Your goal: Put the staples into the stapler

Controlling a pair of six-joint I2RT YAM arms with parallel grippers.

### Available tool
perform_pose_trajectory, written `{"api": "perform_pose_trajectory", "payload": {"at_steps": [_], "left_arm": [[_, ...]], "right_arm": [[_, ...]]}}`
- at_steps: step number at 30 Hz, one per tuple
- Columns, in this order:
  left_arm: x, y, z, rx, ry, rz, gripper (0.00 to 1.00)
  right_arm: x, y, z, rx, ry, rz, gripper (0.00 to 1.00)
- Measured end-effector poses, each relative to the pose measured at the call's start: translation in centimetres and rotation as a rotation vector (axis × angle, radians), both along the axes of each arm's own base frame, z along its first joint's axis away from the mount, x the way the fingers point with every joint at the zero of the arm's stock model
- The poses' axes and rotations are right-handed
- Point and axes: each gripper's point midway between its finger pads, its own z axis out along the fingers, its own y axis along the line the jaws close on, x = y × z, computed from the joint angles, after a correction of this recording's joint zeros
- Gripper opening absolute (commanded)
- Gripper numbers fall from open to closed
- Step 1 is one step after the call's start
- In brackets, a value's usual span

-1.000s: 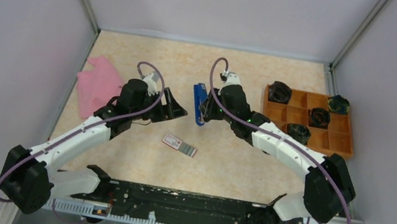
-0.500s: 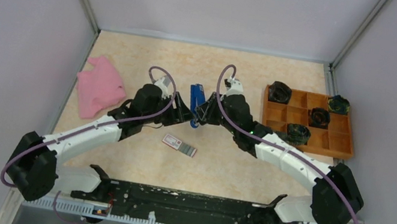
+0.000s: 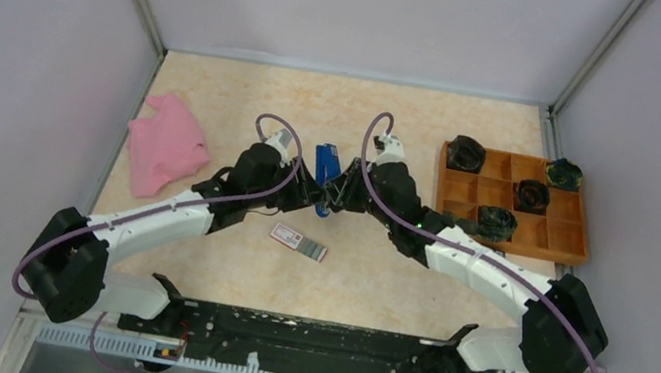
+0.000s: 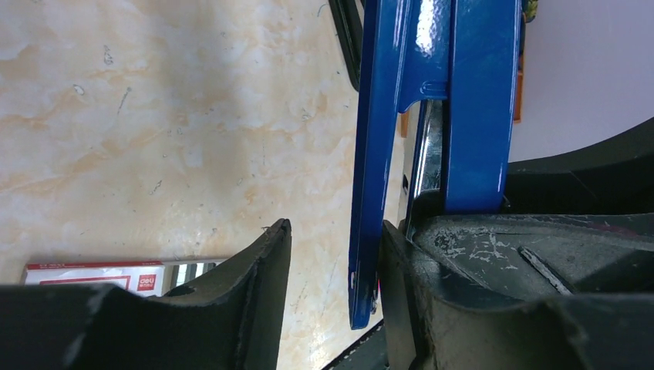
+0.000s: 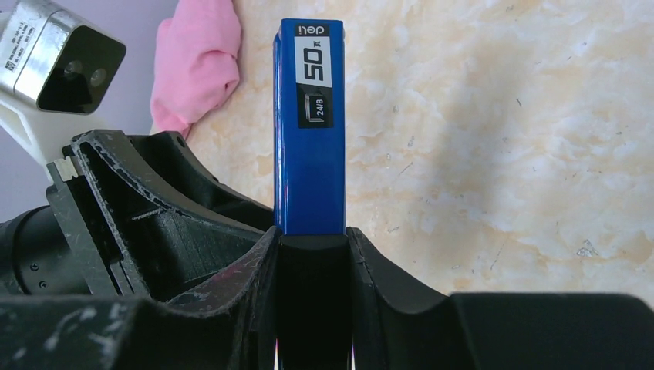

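Note:
The blue stapler [image 3: 326, 167] is lifted off the table at mid-centre, and my right gripper [image 3: 338, 193] is shut on its black near end [image 5: 312, 235]. Its labelled blue top [image 5: 311, 116] faces the right wrist camera. My left gripper [image 3: 313, 200] meets it from the left. In the left wrist view a thin blue arm of the stapler [image 4: 370, 193] lies between the open fingers [image 4: 335, 231]; it touches the right finger, with a gap to the left one. A metal rail [image 4: 426, 154] shows between the stapler's two blue arms. The staples [image 3: 298, 241] lie flat on the table just in front, also visible as the staples box [image 4: 116, 276].
A pink cloth [image 3: 166, 145] lies at the left wall. An orange compartment tray [image 3: 529, 248] at the right holds several black round parts [image 3: 466, 153]. The two arms cross close together at mid-table.
My left arm has swung right to the stapler and its fingers have narrowed around the stapler's thin blue arm. The right gripper has kept its hold, shifting slightly.

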Motion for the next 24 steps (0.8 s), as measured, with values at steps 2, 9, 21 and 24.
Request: {"api": "perform_pose_trajectory", "payload": {"at_steps": [2,9,21,24], "left_arm": [[0.0,-0.1,0.1,-0.008,-0.002,0.000,0.49],[-0.1,-0.7,0.5,-0.040,-0.010,-0.007,0.46],[-0.3,-1.2,0.5,-0.038,-0.024,-0.008,0.00],[-0.3,-1.0,0.9,-0.031,-0.038,0.004,0.00]], "right_arm": [[-0.1,-0.1,0.2,0.004,-0.006,-0.003,0.00],[-0.2,-0.4,0.7,0.026,-0.023,-0.011,0.00],[-0.7,-0.5,-0.4,0.013,0.013,0.015,0.00],[-0.6,-0.7,-0.1,0.034,0.026,0.036,0.00]]}}
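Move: The blue stapler, already held by the right gripper, has its middle about 4 cm ahead of the left hand, 1 cm to its right and 2 cm higher; its slim blue base strip already runs between the open left fingertips. From the right hand that middle is about 3 cm ahead, 1 cm left and 2 cm lower. The staples pack lies some 4 cm back, 3 cm left and 12 cm below the left hand; the black stapler about 14 cm ahead, 16 cm right and equally low. Ease the left gripper about 1 cm to its right, to centre its half-open fingers on the blue stapler's slim base strip, then close them almost fully so that the pads pinch the strip near its near end. Meanwhile keep the right gripper's hold on the stapler, letting that hand shift by no more than 1 cm. ##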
